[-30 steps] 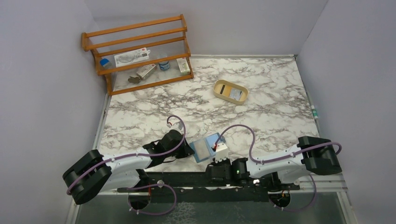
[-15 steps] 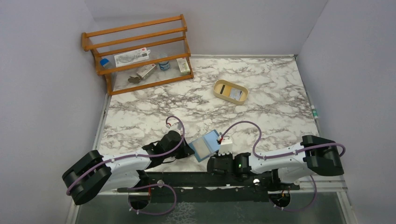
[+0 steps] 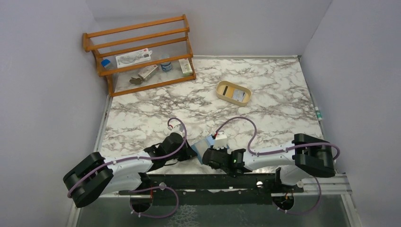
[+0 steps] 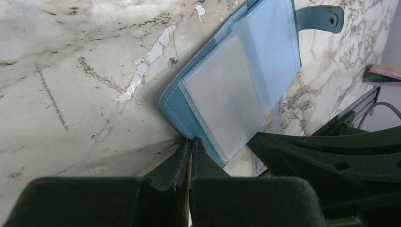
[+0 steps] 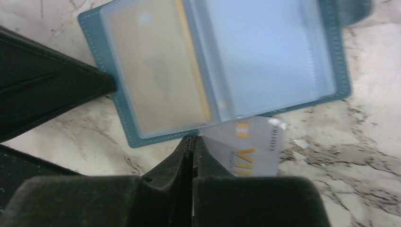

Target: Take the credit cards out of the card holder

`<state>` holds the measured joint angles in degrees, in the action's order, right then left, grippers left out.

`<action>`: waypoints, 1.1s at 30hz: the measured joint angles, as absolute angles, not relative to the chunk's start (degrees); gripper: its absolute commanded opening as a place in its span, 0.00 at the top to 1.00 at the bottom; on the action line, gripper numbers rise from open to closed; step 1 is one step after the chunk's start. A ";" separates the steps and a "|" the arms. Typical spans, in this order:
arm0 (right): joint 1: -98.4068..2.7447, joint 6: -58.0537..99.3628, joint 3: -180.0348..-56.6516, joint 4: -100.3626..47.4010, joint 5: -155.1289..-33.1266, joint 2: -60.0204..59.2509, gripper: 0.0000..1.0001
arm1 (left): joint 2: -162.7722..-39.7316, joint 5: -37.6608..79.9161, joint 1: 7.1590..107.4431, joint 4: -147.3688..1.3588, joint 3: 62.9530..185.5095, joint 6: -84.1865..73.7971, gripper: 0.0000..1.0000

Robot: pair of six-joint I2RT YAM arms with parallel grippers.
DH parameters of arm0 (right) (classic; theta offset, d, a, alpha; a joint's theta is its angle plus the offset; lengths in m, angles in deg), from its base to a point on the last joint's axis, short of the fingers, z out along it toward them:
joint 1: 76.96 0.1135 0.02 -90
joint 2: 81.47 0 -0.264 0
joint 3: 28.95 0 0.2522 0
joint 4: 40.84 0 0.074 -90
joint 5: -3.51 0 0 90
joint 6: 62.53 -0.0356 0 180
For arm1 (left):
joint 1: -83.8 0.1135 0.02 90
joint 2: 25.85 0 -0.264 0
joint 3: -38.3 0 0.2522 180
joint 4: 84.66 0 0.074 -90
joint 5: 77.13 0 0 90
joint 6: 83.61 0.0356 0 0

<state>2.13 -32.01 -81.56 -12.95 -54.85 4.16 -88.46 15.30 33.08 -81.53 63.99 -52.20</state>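
Note:
The teal card holder [image 5: 227,61] lies open on the marble, its clear sleeves facing up; one sleeve holds a tan card [image 5: 161,80]. A pale credit card [image 5: 255,146] with orange letters sticks out from under the holder's near edge, flat on the table. My right gripper [image 5: 191,138] is shut, its tips at that near edge just left of the card, with nothing seen between the fingers. My left gripper [image 4: 191,139] is shut too, its tips touching the card holder [image 4: 227,85] at a corner edge. From above, the right wrist hides most of the card holder [image 3: 203,144].
A tan rounded tray [image 3: 233,92] with cards in it stands at the back right of the marble. A wooden rack [image 3: 142,56] with small items stands at the back left. Both arms crowd the near edge around the holder.
The right arm has swung left and forward over the holder, so it now covers most of it from above. The left arm has stayed put.

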 measured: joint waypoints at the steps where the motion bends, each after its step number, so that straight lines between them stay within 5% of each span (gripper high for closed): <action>1: 2.09 -31.56 -81.89 -13.97 -54.89 4.86 0.96 | -88.56 15.30 33.08 -81.71 63.99 -52.31 1.00; 7: 2.04 -28.34 -83.92 -15.61 -55.15 7.50 0.88 | -89.18 15.22 33.13 -82.52 63.99 -52.77 1.00; 11: 1.78 -26.18 -84.01 -15.63 -55.70 6.65 0.49 | -89.20 15.22 33.17 -82.58 63.99 -52.86 1.00; 17: 0.51 -20.63 -84.34 -14.28 -56.31 -5.35 0.26 | -89.53 15.41 33.06 -82.91 63.99 -53.01 1.00; 23: -2.98 -20.08 -83.88 -10.85 -58.11 -18.62 0.23 | -89.53 15.41 33.06 -82.91 63.99 -53.01 1.00; 33: -4.69 -29.63 -66.48 -1.01 -68.29 -28.65 0.23 | -89.24 15.37 33.06 -82.52 63.99 -53.19 1.00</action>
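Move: The VIP card lies with its far end at the card holder's near edge, its middle roughly 4 cm right of the right hand, 2 cm back and 1 cm lower. The holder lies open, centred about 5 cm ahead of that hand and 1 cm left. The left gripper's tips are about 6 cm left and 1 cm ahead. For the left hand, the card is some 11 cm right, 4 cm back and 1 cm lower. The right fingertips come free of the holder's near edge by the card's corner, after edging about 2 cm left, spreading wide as they lift some 12 cm. The hand then swings right over the card, a little back and down again, ending low on the card's right side. The left hand's shut tips stay on the holder's left edge. ##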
